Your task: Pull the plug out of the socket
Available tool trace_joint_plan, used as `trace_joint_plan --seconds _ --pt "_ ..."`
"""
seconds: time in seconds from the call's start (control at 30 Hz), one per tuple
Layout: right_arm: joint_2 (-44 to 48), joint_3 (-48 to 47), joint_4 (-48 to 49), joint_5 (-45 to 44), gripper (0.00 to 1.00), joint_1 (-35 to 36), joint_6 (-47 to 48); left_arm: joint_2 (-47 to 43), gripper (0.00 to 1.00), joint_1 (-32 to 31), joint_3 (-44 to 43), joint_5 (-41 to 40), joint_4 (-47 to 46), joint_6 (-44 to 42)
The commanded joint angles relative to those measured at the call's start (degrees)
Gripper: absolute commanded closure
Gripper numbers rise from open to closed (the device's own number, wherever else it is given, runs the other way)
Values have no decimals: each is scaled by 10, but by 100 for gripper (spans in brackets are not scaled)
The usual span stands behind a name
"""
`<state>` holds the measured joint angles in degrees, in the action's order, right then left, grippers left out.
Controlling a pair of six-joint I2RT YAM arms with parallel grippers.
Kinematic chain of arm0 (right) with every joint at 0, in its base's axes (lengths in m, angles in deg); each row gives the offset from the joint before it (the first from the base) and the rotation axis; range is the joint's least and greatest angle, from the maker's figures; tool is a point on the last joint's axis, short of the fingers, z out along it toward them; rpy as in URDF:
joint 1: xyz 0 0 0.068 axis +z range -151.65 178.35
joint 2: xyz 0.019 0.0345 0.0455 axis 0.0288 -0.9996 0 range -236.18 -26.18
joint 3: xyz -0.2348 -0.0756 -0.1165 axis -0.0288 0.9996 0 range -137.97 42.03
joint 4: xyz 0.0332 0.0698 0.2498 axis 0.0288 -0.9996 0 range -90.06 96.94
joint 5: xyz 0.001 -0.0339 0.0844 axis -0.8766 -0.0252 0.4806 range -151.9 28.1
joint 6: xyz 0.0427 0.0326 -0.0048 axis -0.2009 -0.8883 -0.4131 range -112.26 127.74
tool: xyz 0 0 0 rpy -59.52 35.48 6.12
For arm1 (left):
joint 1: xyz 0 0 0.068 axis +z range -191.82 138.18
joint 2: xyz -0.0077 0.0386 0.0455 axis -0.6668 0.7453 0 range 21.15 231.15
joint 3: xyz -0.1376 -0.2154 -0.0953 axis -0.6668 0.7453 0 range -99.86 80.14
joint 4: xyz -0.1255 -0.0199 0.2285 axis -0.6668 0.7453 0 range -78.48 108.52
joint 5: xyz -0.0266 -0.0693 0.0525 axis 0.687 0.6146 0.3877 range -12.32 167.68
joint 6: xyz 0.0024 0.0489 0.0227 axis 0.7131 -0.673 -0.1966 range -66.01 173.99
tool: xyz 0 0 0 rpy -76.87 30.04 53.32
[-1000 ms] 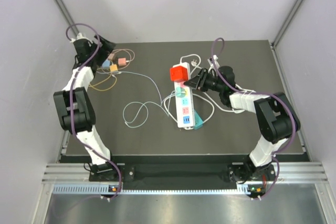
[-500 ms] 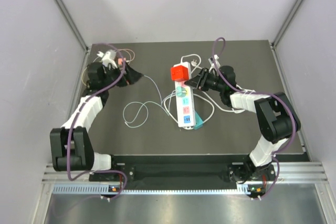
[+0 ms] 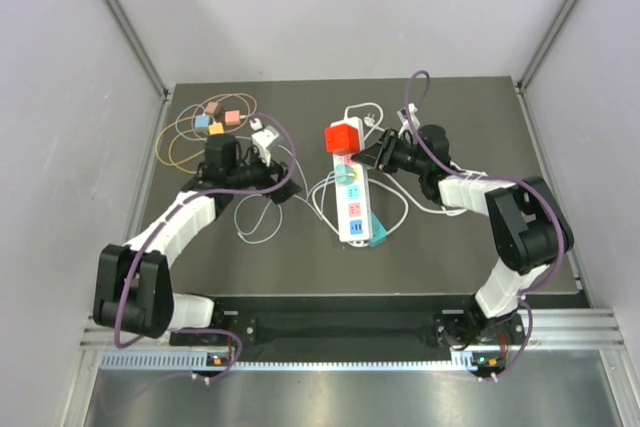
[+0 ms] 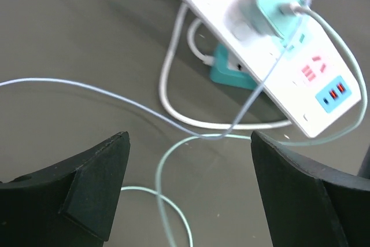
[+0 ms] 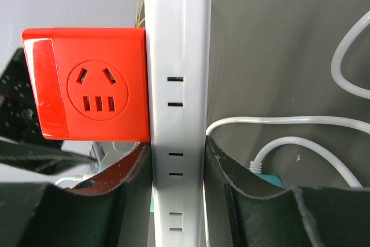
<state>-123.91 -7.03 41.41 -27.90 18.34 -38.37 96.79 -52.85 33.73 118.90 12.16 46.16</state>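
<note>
The socket is a white power strip (image 3: 352,209) held up above mid-table, also seen in the left wrist view (image 4: 277,79) and the right wrist view (image 5: 179,39). A teal plug (image 3: 349,176) (image 4: 272,10) sits in its middle, trailing a pale cable. At the strip's far end stands a red cube adapter (image 3: 343,137) (image 5: 95,91). My right gripper (image 3: 372,159) (image 5: 178,143) is shut on the strip's top and underside just below the red cube. My left gripper (image 3: 285,187) (image 4: 189,143) hangs open to the left of the strip, over a cable loop, with nothing between its fingers.
Small pink (image 3: 232,118) and blue (image 3: 203,121) chargers with coiled cables lie at the back left. A pale teal cable (image 3: 255,217) loops left of the strip. White cord (image 3: 395,209) and a teal block (image 3: 376,238) lie by its right side.
My left arm has swung from the back left corner to the middle, its open gripper now close to the strip's left side. The right gripper has kept its hold and not moved.
</note>
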Motion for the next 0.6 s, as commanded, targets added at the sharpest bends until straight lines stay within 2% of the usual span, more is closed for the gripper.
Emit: trace_joint_plan --seconds 0.0,0.27,0.3,0.47,0.53,0.57 --pt "46 -24 82 16 100 -6 -14 20 12 -42 -17 41 10 -95" --pt "44 -24 85 18 100 -7 -17 50 24 -72 -32 60 8 -108" --pt "43 -24 85 19 100 -7 -18 56 29 -75 -33 56 7 -111" --pt "40 -25 86 18 100 -7 -21 96 44 -111 -48 27 5 -111" --pt "41 -24 84 18 100 -6 -20 107 70 -121 -51 14 -1 -108" --pt "41 -24 85 18 100 -7 -20 115 89 -122 -57 11 -2 -106"
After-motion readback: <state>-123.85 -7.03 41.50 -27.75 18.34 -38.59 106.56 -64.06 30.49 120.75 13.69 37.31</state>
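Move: The pale cord that the left fingers will shut on, trailing beside the teal plug, crosses about 7 cm to the left hand's right, 3 cm back and 4 cm below. The teal plug, seated in the white socket strip, stands some 14 cm to its right, 3 cm ahead and slightly lower; the red cube plug is about 13 cm right and 12 cm ahead. From the right hand, gripping the strip, that stretch of cord lies roughly 10 cm left, 9 cm back and 5 cm lower. The left hand goes about 7 cm to its right, sinking some 4 cm and drawing a little back towards the cord beside the teal plug, while the wrist turns roughly 15 degrees clockwise. Its wide-open fingers narrow gradually, then shut quickly near the end to pinch the pale cord between their tips, as the right hand stays put and keeps its hold on the white strip. ##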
